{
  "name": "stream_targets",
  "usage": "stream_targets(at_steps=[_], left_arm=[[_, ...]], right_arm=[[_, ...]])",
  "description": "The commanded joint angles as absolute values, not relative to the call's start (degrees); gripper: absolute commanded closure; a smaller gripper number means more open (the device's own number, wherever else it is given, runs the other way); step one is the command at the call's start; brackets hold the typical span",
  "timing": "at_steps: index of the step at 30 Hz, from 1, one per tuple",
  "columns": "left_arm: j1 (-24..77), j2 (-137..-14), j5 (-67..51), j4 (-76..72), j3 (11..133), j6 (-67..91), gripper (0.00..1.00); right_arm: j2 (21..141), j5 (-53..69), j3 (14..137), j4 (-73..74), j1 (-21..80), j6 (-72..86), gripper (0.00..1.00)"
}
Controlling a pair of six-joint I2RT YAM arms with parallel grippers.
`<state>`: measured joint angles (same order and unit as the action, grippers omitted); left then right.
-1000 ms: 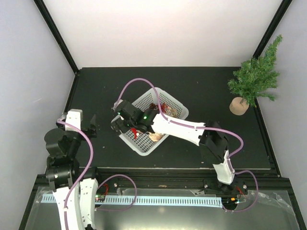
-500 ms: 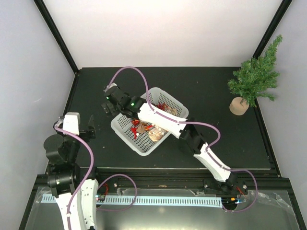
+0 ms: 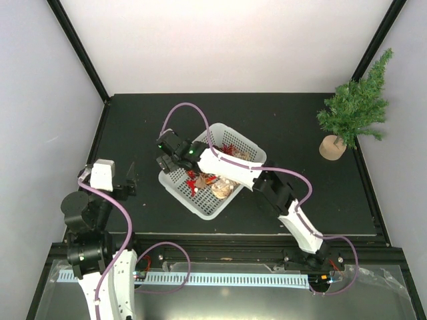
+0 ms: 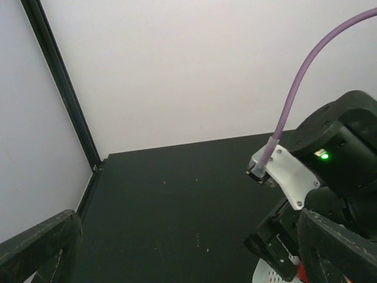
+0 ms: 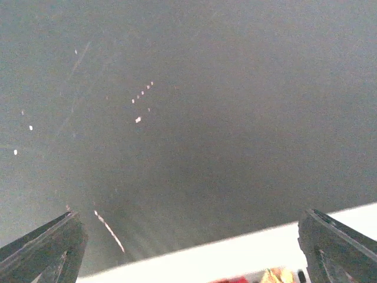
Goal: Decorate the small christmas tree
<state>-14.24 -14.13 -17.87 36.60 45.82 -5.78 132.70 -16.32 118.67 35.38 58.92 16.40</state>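
The small christmas tree (image 3: 353,107) stands on its tan round base (image 3: 331,147) at the far right edge of the black table, far from both arms. My right gripper (image 3: 164,163) hovers over the far-left corner of the white mesh basket (image 3: 200,205). It is open with nothing between its fingers. In the right wrist view the right gripper (image 5: 188,253) spans the basket's white rim (image 5: 235,256), with a bit of ornament colour below it. My left gripper (image 3: 130,180) is open and empty, high at the left of the table; in its own view the left gripper (image 4: 194,259) frames bare table.
Red and tan ornaments (image 3: 208,181) lie in the basket. The right arm's wrist (image 4: 336,159) and purple cable (image 3: 183,110) lie close to the right of the left gripper. Black frame posts and white walls bound the table.
The right gripper swung from above the basket's left edge out past its far-left corner, then came back slightly toward the rim. The left gripper shifted a little. Nothing was picked up.
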Motion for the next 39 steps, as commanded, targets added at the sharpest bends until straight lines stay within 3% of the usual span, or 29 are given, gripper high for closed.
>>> stream_targets(at_steps=[1,8,15,23,30,39], left_arm=[[-14.68,-13.36,-19.73,35.68,45.50,-5.98,0.01],[-14.68,-13.15,-20.76,35.67,45.29,-6.32,0.01],[-14.69,-13.48,-21.69,35.56,45.22,-6.42,0.01],[-14.73,-13.45,-22.18,35.60,45.01,-6.80,0.01],[-14.70,-13.85,-22.50,35.67,44.91,-6.86,0.01],[-14.72,-13.46,-22.87,35.53,44.82,-6.94,0.01]], right_arm=[[127.58,-14.33,109.97,34.44,59.32,16.06,0.02],[118.37,-9.74,93.35,29.60,61.70,14.06,0.05],[110.64,-12.20,87.16,28.92,62.01,15.35,0.03],[114.22,-22.05,96.50,34.41,61.43,21.47,0.00],[121.06,-19.16,104.86,39.35,59.09,25.89,0.00],[118.51,-17.47,99.74,36.85,57.61,29.51,0.00]])
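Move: The basket's middle lies about 17 cm to the right hand's right, 4 cm back and roughly 7 cm below, with the open fingers just outside its far-left side. Inside the basket, the red ornament lies about 10 cm right and 9 cm back of the hand, the pale gold ornament some 21 cm right and 10 cm back. From the left hand the basket is roughly 37 cm right, 13 cm ahead and 29 cm below. Back and to the right first, the right hand sweeps level along the basket's left side for about 10 cm, seeming to push against the rim with wide-open fingers. It then rises and goes forward again, and sinks back down by the upper-left rim while edging right, the wrist turning clockwise and tipping slightly down. ##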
